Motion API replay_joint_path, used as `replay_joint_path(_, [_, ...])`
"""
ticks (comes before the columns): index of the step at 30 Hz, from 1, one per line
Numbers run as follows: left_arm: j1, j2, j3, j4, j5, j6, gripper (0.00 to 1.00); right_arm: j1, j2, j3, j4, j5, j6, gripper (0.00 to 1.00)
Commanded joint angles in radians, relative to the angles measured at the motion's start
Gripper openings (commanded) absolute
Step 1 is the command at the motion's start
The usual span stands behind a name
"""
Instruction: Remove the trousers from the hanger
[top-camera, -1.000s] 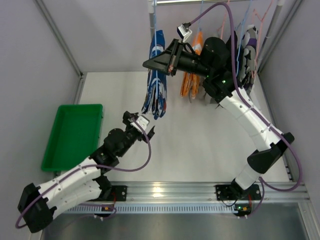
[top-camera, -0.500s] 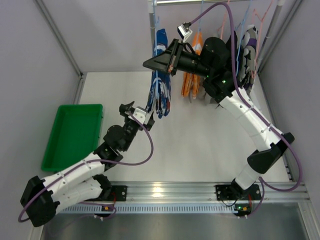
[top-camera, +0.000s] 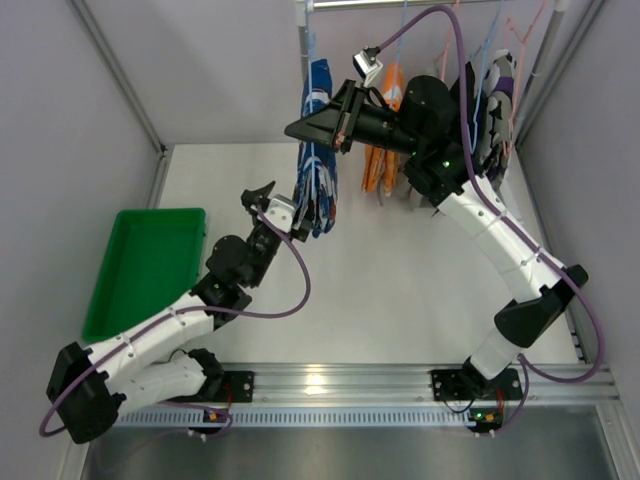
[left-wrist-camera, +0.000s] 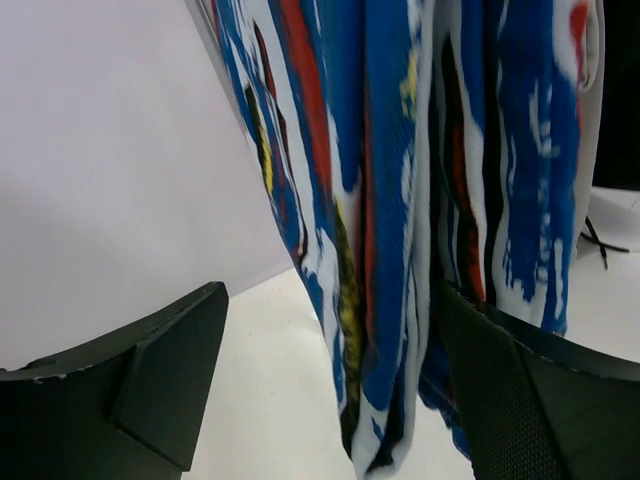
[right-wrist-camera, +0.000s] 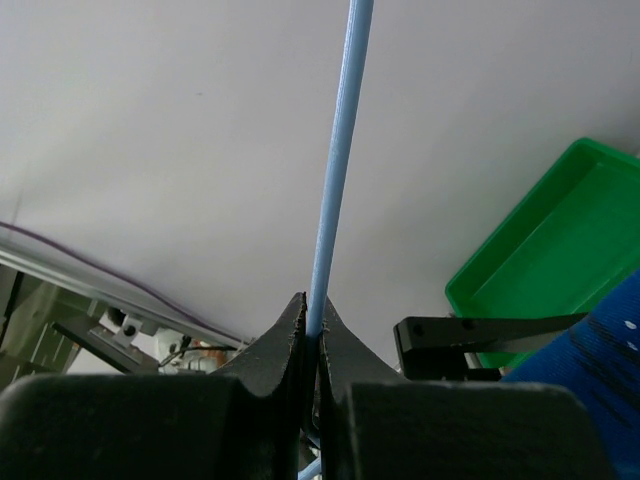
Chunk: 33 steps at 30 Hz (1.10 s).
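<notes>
Blue, white-patterned trousers (top-camera: 318, 170) hang from a light blue hanger (top-camera: 311, 45) on the rail at the back. My right gripper (top-camera: 294, 128) is shut on the hanger's thin blue wire (right-wrist-camera: 335, 180), which runs up from between its fingertips (right-wrist-camera: 312, 325). My left gripper (top-camera: 283, 205) stands open around the trousers' lower end. In the left wrist view the hem (left-wrist-camera: 390, 400) hangs between the two fingers (left-wrist-camera: 170, 360), closer to the right one. Orange trousers (top-camera: 383, 150) and grey trousers (top-camera: 497, 110) hang further right on the rail.
A green tray (top-camera: 150, 270) sits on the table at the left, also showing in the right wrist view (right-wrist-camera: 560, 260). The rack's upright post (top-camera: 303, 30) stands just left of the blue trousers. Purple cables loop from both arms.
My left arm has reached up and away from its base, bringing its open fingers around the lower end of the blue trousers. The right arm has held still on the hanger.
</notes>
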Motion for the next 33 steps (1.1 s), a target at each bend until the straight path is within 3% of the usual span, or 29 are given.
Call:
replay_joint_path(1, [-0.004, 0.008, 0.079, 0.109, 0.023, 0.035, 0.88, 0.013, -0.068, 0.025, 0.159, -0.001, -0.040, 0.00])
replay_joint_path(10, [-0.002, 0.032, 0.232, 0.115, 0.065, 0.047, 0.63, 0.016, -0.081, -0.006, 0.159, -0.003, -0.046, 0.00])
replay_joint_path(12, [-0.002, 0.036, 0.261, 0.104, 0.072, 0.032, 0.49, 0.016, -0.087, -0.016, 0.158, -0.003, -0.049, 0.00])
replay_joint_path(18, [-0.002, 0.044, 0.310, 0.072, 0.115, 0.023, 0.26, 0.015, -0.100, -0.058, 0.155, -0.004, -0.075, 0.00])
replay_joint_path(22, [-0.002, 0.047, 0.346, 0.041, 0.113, 0.033, 0.00, 0.013, -0.110, -0.082, 0.141, -0.005, -0.113, 0.00])
replay_joint_path(33, [-0.002, 0.050, 0.533, -0.043, 0.128, 0.075, 0.00, -0.064, -0.245, -0.433, 0.057, 0.035, -0.227, 0.00])
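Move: Blue trousers hang between and just beyond the open left fingers, their middle about 6 cm ahead, 3 cm to the right and 7 cm up. The orange trousers hang some 16 cm ahead, 20 cm to the right and 6 cm up. From the right hand, shut on the near arm of the blue hanger, the blue trousers' middle lies about 6 cm ahead, 2 cm right and 11 cm below. Bring the left gripper straight up along the hanging blue trousers, closing as it climbs, to pinch the cloth near the fold over the hanger bar; lift about 13 cm in all, tipping the fingers up some 10 degrees. Keep the right grip on the hanger and, once the left fingers have shut, draw it down about 9 cm and slightly right. ##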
